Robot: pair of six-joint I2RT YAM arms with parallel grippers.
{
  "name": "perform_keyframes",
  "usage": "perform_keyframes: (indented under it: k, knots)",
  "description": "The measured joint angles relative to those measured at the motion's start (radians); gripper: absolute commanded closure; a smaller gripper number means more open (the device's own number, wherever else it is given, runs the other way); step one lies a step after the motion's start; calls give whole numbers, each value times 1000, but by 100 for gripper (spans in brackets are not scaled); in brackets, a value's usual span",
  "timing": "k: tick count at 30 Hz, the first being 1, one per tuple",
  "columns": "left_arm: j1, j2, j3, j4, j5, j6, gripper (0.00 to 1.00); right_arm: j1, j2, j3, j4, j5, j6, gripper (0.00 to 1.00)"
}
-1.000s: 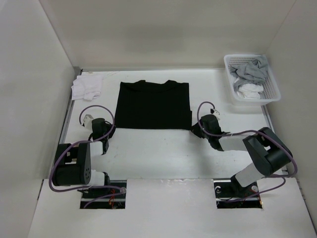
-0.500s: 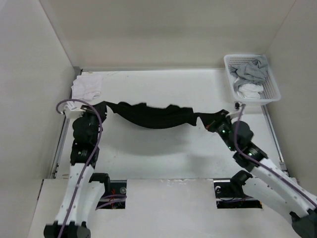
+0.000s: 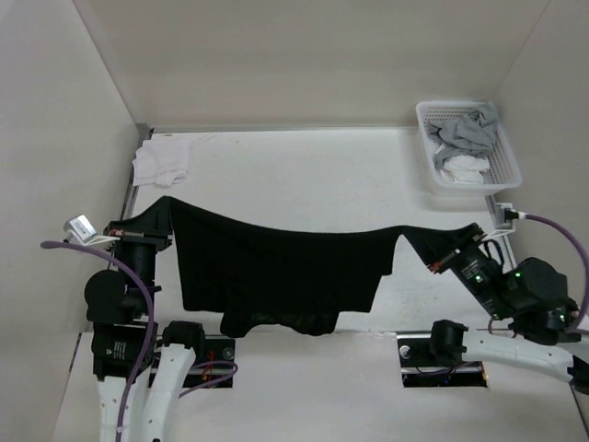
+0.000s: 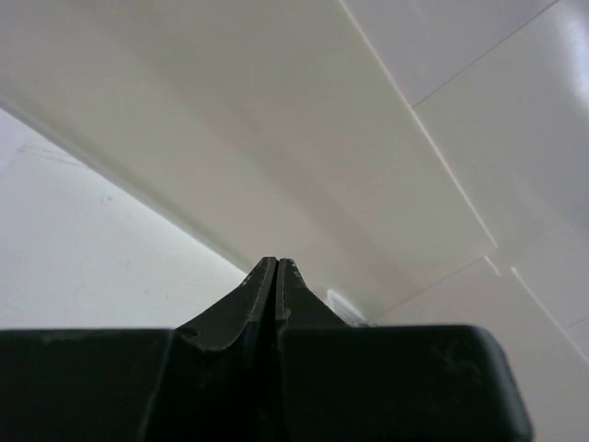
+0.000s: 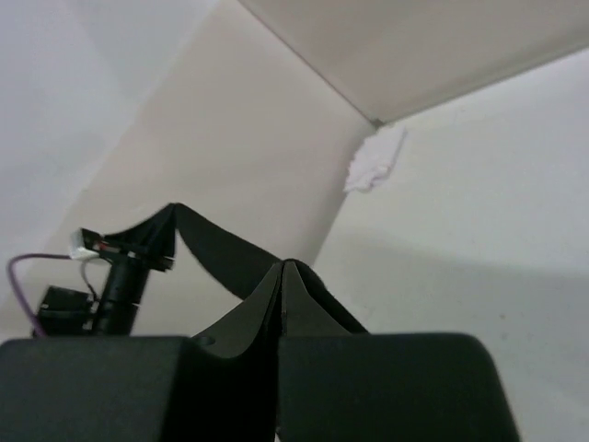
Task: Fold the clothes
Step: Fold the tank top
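The clothes, a plain black T-shirt (image 3: 276, 276), hang in the air above the table, stretched between both arms and sagging in the middle. My left gripper (image 3: 166, 210) is shut on its left upper corner, and my right gripper (image 3: 414, 238) is shut on its right upper corner. In the right wrist view the shut gripper (image 5: 282, 265) pinches the T-shirt (image 5: 216, 249), which runs as a dark band across to the left arm (image 5: 124, 276). In the left wrist view the gripper (image 4: 277, 262) is pressed shut; the fabric there cannot be told from the black fingers.
A white cloth (image 3: 161, 164) lies crumpled at the table's far left corner, also seen in the right wrist view (image 5: 375, 158). A white basket (image 3: 502, 175) with grey and white garments stands at the far right. Side walls stand close to both arms.
The T-shirt lay flat on the table a second ago. Both arms have lifted it by its near corners and drawn it up and toward the near edge, where it now hangs.
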Motion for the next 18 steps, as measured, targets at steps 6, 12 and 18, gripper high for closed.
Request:
perform_keyframes:
  k: [6,12,18]
  knots:
    - [0,86,-141,7,-1,3,99,-113,145,-92,-5,31,-6,100]
    - [6,521,-274,183,-11,-4,99,-655,516,-202,219,-310,6,100]
    - [4,1117,-121,389,-54,-8,99,-914,1104,-84,421,-541,43,100]
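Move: Both my hands hold the tank top by one edge, about 41 cm above the table, with the rest hanging below. The left hand's end of that edge goes to bare table roughly 25 cm ahead and 41 cm down; the white cloths lie about 28 cm ahead and 14 cm left. For my right hand the spot is some 28 cm ahead and 41 cm down, with the basket about 37 cm ahead and 24 cm right. I sweep both hands down and forward together, quickly, keeping the tank top's edge pinched and stretched between them: each drops about 30 cm and reaches 20 to 25 cm farther out, towards the bare far part of the table. Both wrists tip from nearly level to pointing down, my right also turning clockwise, and I'm still descending with the fingers shut. ##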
